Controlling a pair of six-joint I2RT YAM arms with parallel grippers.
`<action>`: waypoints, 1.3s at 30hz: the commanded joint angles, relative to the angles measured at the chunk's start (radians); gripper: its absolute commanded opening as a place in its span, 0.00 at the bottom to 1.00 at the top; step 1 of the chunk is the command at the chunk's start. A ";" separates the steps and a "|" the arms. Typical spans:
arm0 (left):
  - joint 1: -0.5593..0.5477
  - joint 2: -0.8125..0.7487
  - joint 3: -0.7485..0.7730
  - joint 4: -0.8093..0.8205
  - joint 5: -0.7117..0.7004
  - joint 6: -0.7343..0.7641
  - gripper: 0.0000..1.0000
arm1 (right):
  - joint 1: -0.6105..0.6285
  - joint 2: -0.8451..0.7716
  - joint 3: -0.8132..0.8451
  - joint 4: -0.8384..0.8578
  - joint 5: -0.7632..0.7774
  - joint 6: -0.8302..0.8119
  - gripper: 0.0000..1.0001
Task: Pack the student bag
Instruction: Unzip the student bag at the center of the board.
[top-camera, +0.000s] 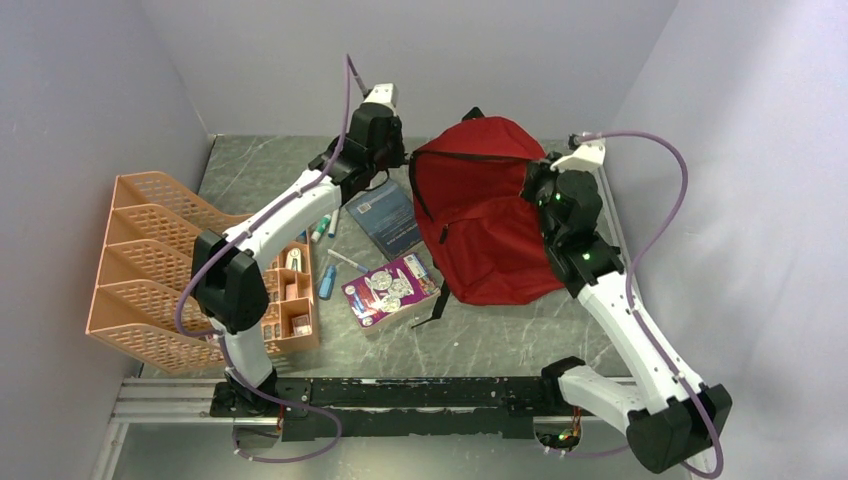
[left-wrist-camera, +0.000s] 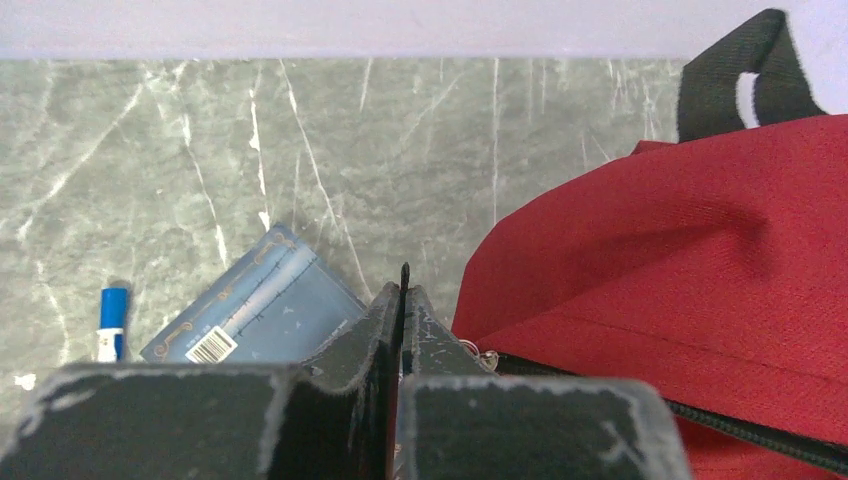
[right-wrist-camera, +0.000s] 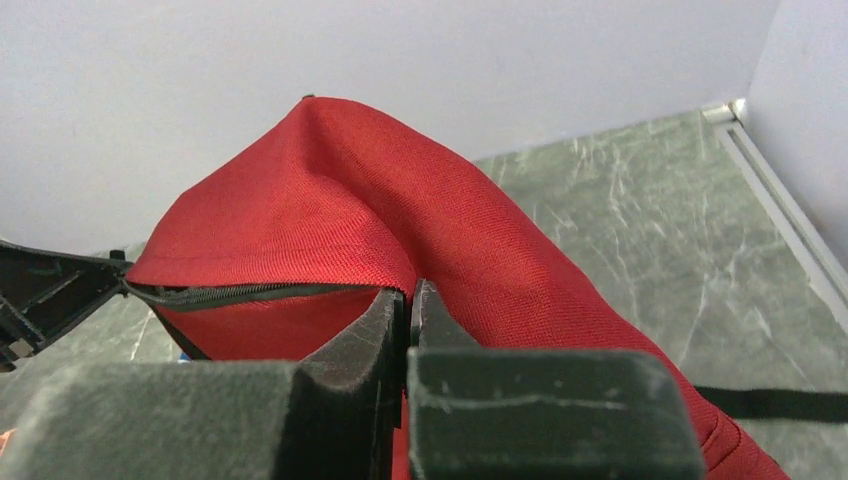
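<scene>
The student bag (top-camera: 480, 215), red with black zippers, lies at the back middle of the table, its right side lifted. At the bag's upper left corner my left gripper (top-camera: 398, 160) is shut on a thin black zipper pull (left-wrist-camera: 404, 272), which sticks up between the jaws. The black zipper (left-wrist-camera: 760, 432) runs off to the right. My right gripper (right-wrist-camera: 410, 292) is shut on a fold of the bag's red fabric (right-wrist-camera: 400, 200) by the zipper line (right-wrist-camera: 240, 292), on the bag's right side (top-camera: 535, 185).
A blue book (top-camera: 385, 218) lies just left of the bag, with a colourful box (top-camera: 390, 290) in front of it and markers (top-camera: 327, 280) beside. An orange mesh organiser (top-camera: 150, 260) and a small tray (top-camera: 293, 300) stand at the left. Walls enclose the back and sides.
</scene>
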 joint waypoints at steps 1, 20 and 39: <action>0.033 -0.033 -0.077 0.050 0.007 0.006 0.05 | -0.015 -0.128 -0.074 -0.065 0.132 0.101 0.00; -0.192 -0.120 -0.039 0.224 0.317 0.113 0.05 | -0.014 -0.380 -0.121 -0.233 -0.059 -0.166 0.34; -0.318 -0.186 -0.062 0.258 0.356 0.162 0.05 | -0.015 -0.364 -0.062 -0.222 -0.619 -0.584 0.54</action>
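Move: From the left hand, its fingers shut on the zipper pull, the bag's middle lies about 18 cm right, 8 back and 12 below; the blue book lies some 3 cm left, 2 back and 25 below, the pink box 2 left, 21 back and 23 below. From the right hand, pinching the bag's top rim, the bag's middle lies about 5 cm left, level fore and aft, 18 below; the zipper pull is 23 left, 9 ahead, 5 below. Hauling the bag back, both hands first dip some 4 cm; the right soon opens wide and lets go of the rim, keeps drawing back, rises, then swings left, turning counter-clockwise. The left keeps its pinch on the zipper pull and sweeps about 15 cm back and as far right, across the bag, rising and turning clockwise nearly 40 degrees. ##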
